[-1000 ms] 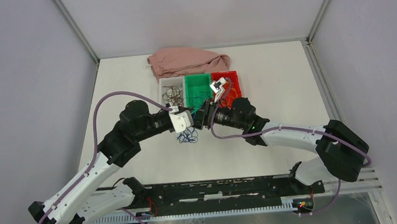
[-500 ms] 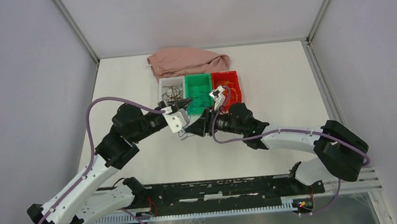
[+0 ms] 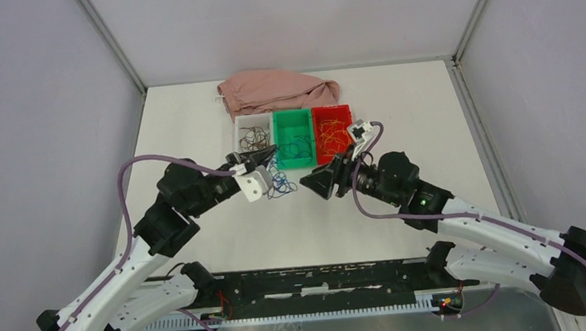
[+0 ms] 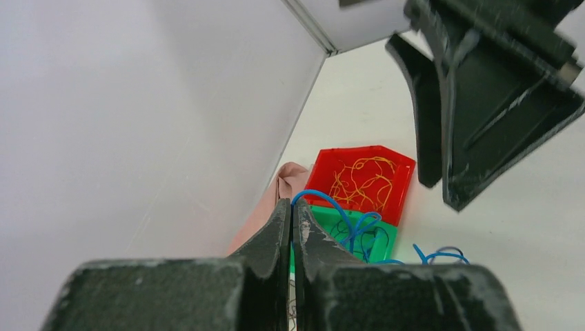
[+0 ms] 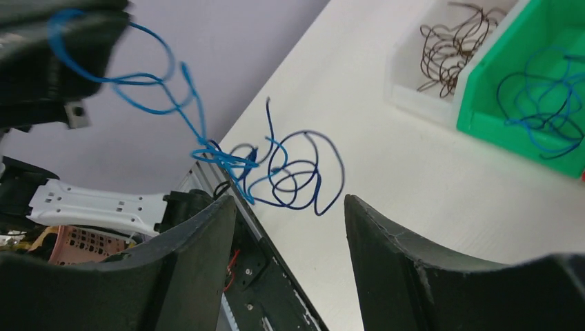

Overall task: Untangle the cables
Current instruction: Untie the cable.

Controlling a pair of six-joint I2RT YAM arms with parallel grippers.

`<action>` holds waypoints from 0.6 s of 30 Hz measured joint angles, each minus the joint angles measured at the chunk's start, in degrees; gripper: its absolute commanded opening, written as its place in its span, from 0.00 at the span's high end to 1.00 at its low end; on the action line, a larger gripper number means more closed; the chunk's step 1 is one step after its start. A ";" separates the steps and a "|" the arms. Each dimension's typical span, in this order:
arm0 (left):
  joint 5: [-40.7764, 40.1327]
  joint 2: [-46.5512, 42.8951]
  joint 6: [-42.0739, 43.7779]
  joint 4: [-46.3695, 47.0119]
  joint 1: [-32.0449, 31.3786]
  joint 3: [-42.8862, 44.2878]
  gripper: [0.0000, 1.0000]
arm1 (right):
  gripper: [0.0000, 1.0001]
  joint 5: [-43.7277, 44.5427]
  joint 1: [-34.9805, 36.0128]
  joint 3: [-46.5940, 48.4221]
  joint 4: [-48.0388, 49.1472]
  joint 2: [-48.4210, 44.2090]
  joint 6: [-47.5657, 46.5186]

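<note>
A tangle of blue cables (image 3: 279, 184) hangs from my left gripper (image 3: 266, 152) down toward the table in front of the bins. In the left wrist view the left gripper (image 4: 291, 205) is shut on a light blue cable (image 4: 324, 198) that loops out beside its tips. The right wrist view shows the light and dark blue cables (image 5: 290, 172) knotted together just beyond my right gripper (image 5: 288, 200). That gripper stands open with nothing between its fingers. From above, the right gripper (image 3: 311, 184) sits a little to the right of the tangle, apart from it.
Three bins stand in a row behind the grippers: a white bin (image 3: 240, 132) with brown wires, a green bin (image 3: 296, 163) with blue wires, a red bin (image 3: 348, 129) with yellow-orange wires. A pink cloth (image 3: 275, 91) lies behind them. The black rail (image 3: 316, 279) runs along the near edge.
The right gripper has drawn back to the right, away from the left gripper, and its arm has swung out. The left gripper rose a little, still holding the blue tangle.
</note>
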 measured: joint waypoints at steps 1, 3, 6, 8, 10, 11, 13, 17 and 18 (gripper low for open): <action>-0.59 -0.09 0.00 0.00 0.00 -0.42 0.97 | 0.34 0.52 0.00 0.33 -0.35 -1.33 -0.46; -2.95 0.17 -0.11 -0.07 -0.33 -1.27 0.97 | 0.34 1.38 0.00 0.66 -0.59 -3.26 -1.25; -7.82 1.99 -1.20 -1.44 -1.31 -1.51 0.97 | 0.34 1.81 0.02 1.25 -0.66 -3.56 -1.86; -10.91 3.41 -2.49 -2.95 -2.16 -1.51 0.97 | 0.34 2.05 0.20 1.95 -0.72 -2.86 -2.34; -13.86 5.11 -4.02 -4.87 -3.10 -1.46 0.97 | 0.34 2.38 0.59 3.56 -0.83 -1.22 -3.13; -15.10 5.88 -4.92 -6.01 -3.50 -1.40 0.97 | 0.34 2.45 0.81 4.52 -0.83 -0.22 -3.56; -17.20 7.17 -6.91 -8.39 -3.93 -1.33 0.97 | 0.34 2.71 1.40 6.49 -0.74 1.90 -4.57; -19.58 7.85 -9.60 -12.28 -4.11 -0.70 0.97 | 0.34 3.67 2.97 8.66 -0.09 5.38 -6.73; -19.96 8.07 -10.32 -13.29 -4.11 -0.13 0.97 | 0.34 4.17 3.43 8.92 0.13 6.19 -7.41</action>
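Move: My left hand still pinches the blue cable; my right fingers, where I bring it, wait open about 6 cm to its right, 1 cm back and 11 cm below. The hanging tangle lies some 16 cm under my left hand and 1 cm left, at the same reach. From my right hand that tangle is roughly 7 cm left, 1 cm ahead and 5 cm lower; the green bin is 17 cm ahead, 4 cm left, the white bin 17 cm ahead, 14 cm left, both some 24 cm below. I lower the pinched cable end about 10 cm with my left hand, easing a few centimetres forward, dipping the fingers some 20 degrees and swinging them counter-clockwise, until their tips are just in front of my right fingers. My right hand rises about 4 cm, backs off slightly to the right, then turns leftwards in to meet the cable, gripper staying open. ##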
